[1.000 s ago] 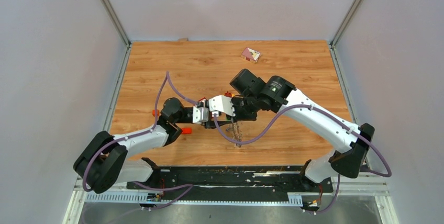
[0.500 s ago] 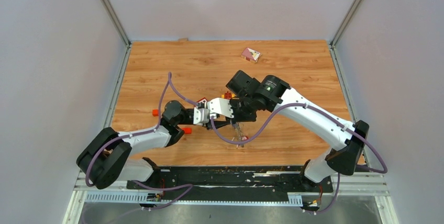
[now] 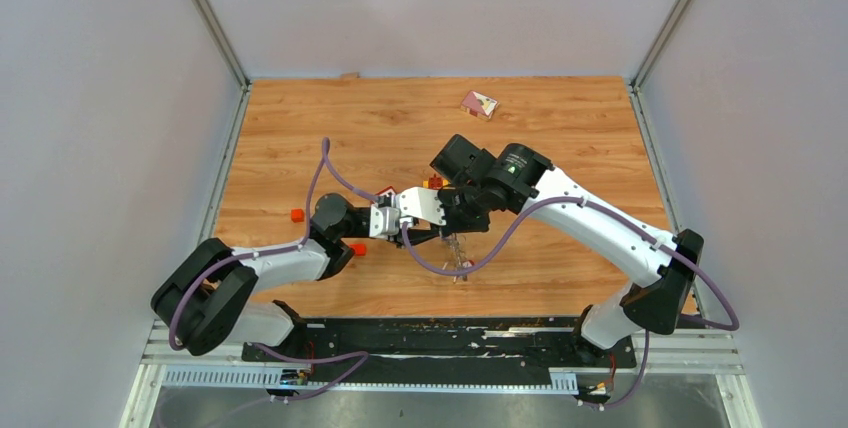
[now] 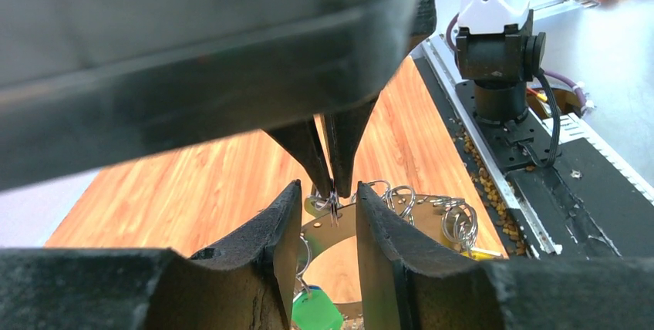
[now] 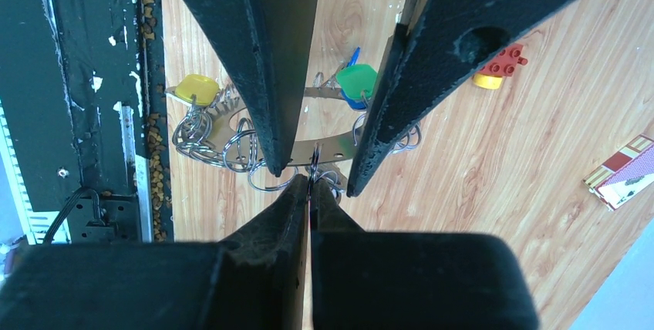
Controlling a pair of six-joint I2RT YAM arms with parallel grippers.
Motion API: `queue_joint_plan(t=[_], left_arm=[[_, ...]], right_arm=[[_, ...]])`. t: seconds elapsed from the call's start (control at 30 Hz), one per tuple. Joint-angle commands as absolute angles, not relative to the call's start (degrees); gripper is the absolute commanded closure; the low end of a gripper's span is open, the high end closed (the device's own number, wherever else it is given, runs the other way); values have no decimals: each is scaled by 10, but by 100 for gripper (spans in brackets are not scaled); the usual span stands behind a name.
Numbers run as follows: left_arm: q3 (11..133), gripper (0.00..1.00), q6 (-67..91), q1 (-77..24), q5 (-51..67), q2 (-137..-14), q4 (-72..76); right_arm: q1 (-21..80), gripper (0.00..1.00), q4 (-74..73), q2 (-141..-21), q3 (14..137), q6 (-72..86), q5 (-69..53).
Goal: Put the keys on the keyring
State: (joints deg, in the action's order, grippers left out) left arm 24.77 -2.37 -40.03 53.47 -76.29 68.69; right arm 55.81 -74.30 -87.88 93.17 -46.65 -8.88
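The keyring (image 5: 328,147) is a flat metal ring plate with holes, hung with many small split rings. Keys with green (image 5: 357,79), blue (image 5: 351,101) and yellow (image 5: 194,87) heads hang from it. My right gripper (image 5: 310,181) is shut on one small split ring (image 5: 315,162) at the plate's edge and holds the keyring above the table. My left gripper (image 4: 330,205) is open, with one finger (image 4: 281,241) on each side of that ring and the right fingertips (image 4: 345,162). The green key (image 4: 316,311) hangs below. In the top view the grippers meet over the keyring (image 3: 457,253).
Red toy bricks (image 3: 297,215) (image 3: 357,249) lie left of the grippers, and another red and yellow piece (image 5: 497,64) lies close by. A small card box (image 3: 478,103) lies at the far side. The black base rail (image 4: 532,145) runs along the table's near edge.
Over the last second the left gripper shifted and rose slightly, while the right gripper barely moved. In the last half second almost nothing moved.
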Motion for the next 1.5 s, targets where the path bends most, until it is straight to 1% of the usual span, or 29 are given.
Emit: queue_joint_plan(t=[0.0,0.23,0.63,0.77,1.2,1.27,1.33,1.37,1.47], left_arm=[[239,61,-10,-403,531,-768,727],[228,61,-3,-403,531,-764,762],[235,62,-15,-403,528,-772,746],[237,65,-12,-403,527,-773,746],[242,82,-3,-404,530,-772,741],[242,88,-3,-403,531,-771,741],[243,97,-3,-403,531,-770,739],[242,100,10,-403,530,-769,738],[243,100,32,-403,523,-763,735]], right_arm=[[565,100,-714,-856,946,-467,-95],[564,100,-688,-835,915,-464,-104],[562,100,-669,-820,898,-460,-122],[562,100,-667,-821,898,-458,-125],[562,100,-666,-826,897,-457,-126],[561,100,-666,-827,897,-457,-125],[562,100,-665,-826,893,-456,-122],[561,100,-663,-825,891,-455,-122],[555,100,-652,-815,877,-451,-124]])
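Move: The small wire ring, already held in the right fingertips, lies between the left hand's open fingertips, about 1 cm to the right of the left hand point and level with it. It is right at the right hand's tips, some 1 cm below the hand point. The big keyring plate hangs beneath, its middle roughly 2 cm back and 6 cm below the left hand; the green key is about 1 cm ahead and 7 cm below that hand. The small wire ring is kept in the shut right fingers, which tip about 5 degrees so their ends swing left, carrying it roughly 1 cm left and slightly back, into the left gripper's open mouth. The left hand, pointing right, stays almost in place and then closes from under half open to shut, pinching the ring just under the right fingertips. ##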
